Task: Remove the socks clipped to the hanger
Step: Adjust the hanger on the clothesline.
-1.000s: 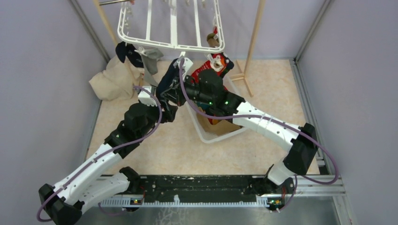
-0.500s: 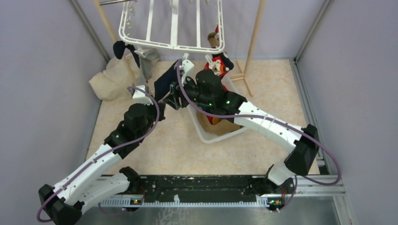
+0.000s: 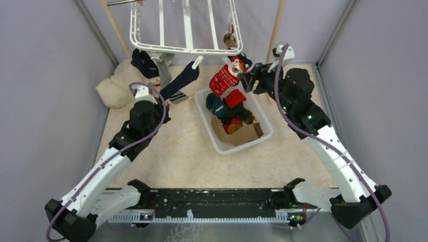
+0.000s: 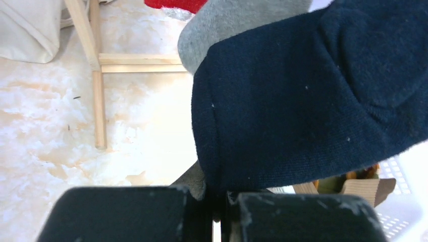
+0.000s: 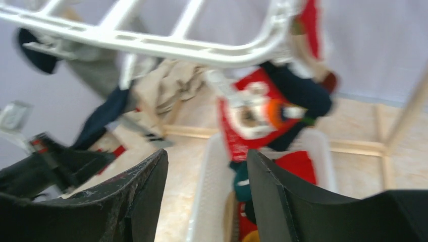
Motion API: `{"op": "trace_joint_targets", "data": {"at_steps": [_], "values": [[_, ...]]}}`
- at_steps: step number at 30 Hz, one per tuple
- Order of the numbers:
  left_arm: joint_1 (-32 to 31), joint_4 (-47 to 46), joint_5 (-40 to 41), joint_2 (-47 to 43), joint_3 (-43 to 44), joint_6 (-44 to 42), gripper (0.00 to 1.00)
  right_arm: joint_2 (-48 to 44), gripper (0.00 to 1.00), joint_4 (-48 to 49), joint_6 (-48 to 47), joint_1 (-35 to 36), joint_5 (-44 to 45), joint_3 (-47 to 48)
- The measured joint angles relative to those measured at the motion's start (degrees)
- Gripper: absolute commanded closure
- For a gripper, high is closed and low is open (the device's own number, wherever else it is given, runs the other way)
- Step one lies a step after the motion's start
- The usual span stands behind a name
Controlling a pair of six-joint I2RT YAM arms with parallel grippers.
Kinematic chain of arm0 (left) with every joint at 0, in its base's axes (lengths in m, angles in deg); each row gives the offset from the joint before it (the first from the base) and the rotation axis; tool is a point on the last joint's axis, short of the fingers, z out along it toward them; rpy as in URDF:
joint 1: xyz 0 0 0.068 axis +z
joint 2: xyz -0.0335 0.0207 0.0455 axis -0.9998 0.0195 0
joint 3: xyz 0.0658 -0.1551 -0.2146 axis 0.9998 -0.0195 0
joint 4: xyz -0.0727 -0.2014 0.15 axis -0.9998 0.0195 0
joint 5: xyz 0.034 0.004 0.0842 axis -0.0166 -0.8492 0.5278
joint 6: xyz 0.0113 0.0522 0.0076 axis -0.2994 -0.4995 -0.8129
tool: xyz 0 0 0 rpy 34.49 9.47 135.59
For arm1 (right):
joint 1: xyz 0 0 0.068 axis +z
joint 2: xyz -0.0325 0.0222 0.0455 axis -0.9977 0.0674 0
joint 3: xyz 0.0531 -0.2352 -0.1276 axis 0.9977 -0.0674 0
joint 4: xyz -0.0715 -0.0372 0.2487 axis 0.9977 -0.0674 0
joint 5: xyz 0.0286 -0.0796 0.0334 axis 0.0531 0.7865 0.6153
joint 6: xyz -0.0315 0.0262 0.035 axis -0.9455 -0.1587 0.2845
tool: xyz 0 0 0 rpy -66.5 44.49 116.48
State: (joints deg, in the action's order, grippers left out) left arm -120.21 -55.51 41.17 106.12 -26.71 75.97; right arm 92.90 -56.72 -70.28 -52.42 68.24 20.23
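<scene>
The white hanger (image 3: 185, 49) hangs at the top centre. A dark navy sock (image 3: 180, 81) stretches taut from one of its clips down to my left gripper (image 3: 167, 98), which is shut on the sock's lower end. In the left wrist view the navy sock (image 4: 313, 101) fills the frame above the closed left gripper (image 4: 217, 206), with a grey sock (image 4: 237, 25) behind it. Another navy sock (image 3: 143, 60) and a grey sock (image 3: 162, 71) hang at the hanger's left corner. A red patterned sock (image 3: 222, 79) hangs at the right corner. My right gripper (image 3: 247, 80) is open and empty just right of it; the red sock (image 5: 247, 126) and the hanger (image 5: 202, 50) also show in the right wrist view.
A white basket (image 3: 214, 141) below the hanger holds several socks and a brown cardboard piece (image 3: 237, 133). A beige cloth bag (image 3: 116, 85) lies at the back left. Wooden poles (image 3: 275, 30) stand on either side of the hanger, with a wooden foot (image 4: 98, 60) on the floor.
My right arm has swung from over the basket to the right and now faces the red sock. My left gripper has drawn back left, pulling the navy sock taut.
</scene>
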Motion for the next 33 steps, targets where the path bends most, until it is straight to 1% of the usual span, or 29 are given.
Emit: {"op": "trace_joint_targets", "data": {"at_steps": [3, 6, 9, 12, 16, 21, 24, 26, 29, 30, 31, 32, 33], "values": [[3.0, 0.8, -1.9, 0.4, 0.5, -0.3, 1.0, -2.1, 0.39, 1.3, 0.7, -6.9, -0.8, -3.4], [5.9, 1.8, -3.7, 0.5, 1.7, -0.7, 1.0, -1.1, 0.39, 3.7, 2.1, -13.4, -3.7, -6.8], [8.0, 2.4, -5.5, 0.5, 3.5, -1.3, 1.0, 2.3, 0.39, 7.7, 3.3, -18.6, -8.1, -10.7], [9.0, 2.9, -6.7, 0.5, 4.7, -1.7, 1.0, 7.5, 0.4, 12.7, 4.6, -21.4, -12.7, -13.8], [9.7, 3.5, -8.5, 1.0, 5.5, -2.2, 1.0, 15.7, 0.4, 20.2, 6.9, -22.6, -20.7, -14.2], [10.4, 3.6, -9.7, 1.9, 5.7, -3.0, 1.0, 21.9, 0.4, 35.7, 14.1, -22.6, -31.2, -15.4], [10.7, 3.7, -10.3, 2.3, 5.7, -3.2, 1.0, 24.8, 0.4, 44.5, 18.6, -22.6, -34.9, -15.6], [10.8, 3.7, -10.6, 2.5, 5.7, -3.3, 1.0, 26.4, 0.4, 48.8, 20.5, -22.6, -36.1, -15.6], [11.0, 3.7, -10.9, 2.7, 5.7, -3.5, 1.0, 28.2, 0.4, 51.7, 21.6, -22.6, -36.8, -15.6], [11.0, 3.7, -11.0, 2.8, 5.7, -3.6, 1.0, 28.5, 0.41, 51.9, 21.6, -22.6, -36.9, -15.6], [11.0, 3.7, -11.1, 2.8, 5.7, -3.7, 1.0, 28.7, 0.44, 52.1, 21.6, -22.6, -36.9, -15.6], [11.1, 3.7, -11.2, 2.8, 5.7, -3.7, 1.0, 28.9, 0.49, 52.3, 21.6, -22.6, -36.9, -15.6], [11.2, 3.7, -11.3, 2.8, 5.7, -3.7, 1.0, 29.0, 0.57, 52.8, 21.5, -22.6, -36.9, -15.6]]}}
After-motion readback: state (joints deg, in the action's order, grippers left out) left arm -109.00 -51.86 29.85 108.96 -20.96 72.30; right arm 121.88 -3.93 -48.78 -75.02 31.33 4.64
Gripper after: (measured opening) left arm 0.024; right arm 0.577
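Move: From the open right hand, the navy buckle sock on the hanger's right side hangs about 16 cm ahead, 4 cm left and 12 cm lower. The red sock hangs 11 cm ahead, 8 cm left, 13 cm lower; the basket is 9 cm ahead, 5 cm left, some 36 cm below. The left hand already pinches the plain navy sock, whose clip is roughly 12 cm ahead, 14 cm right and 10 cm above. Open right hand bows rightward, about 13 cm forward and down, towards buckle sock; left tugs held sock leftward. ##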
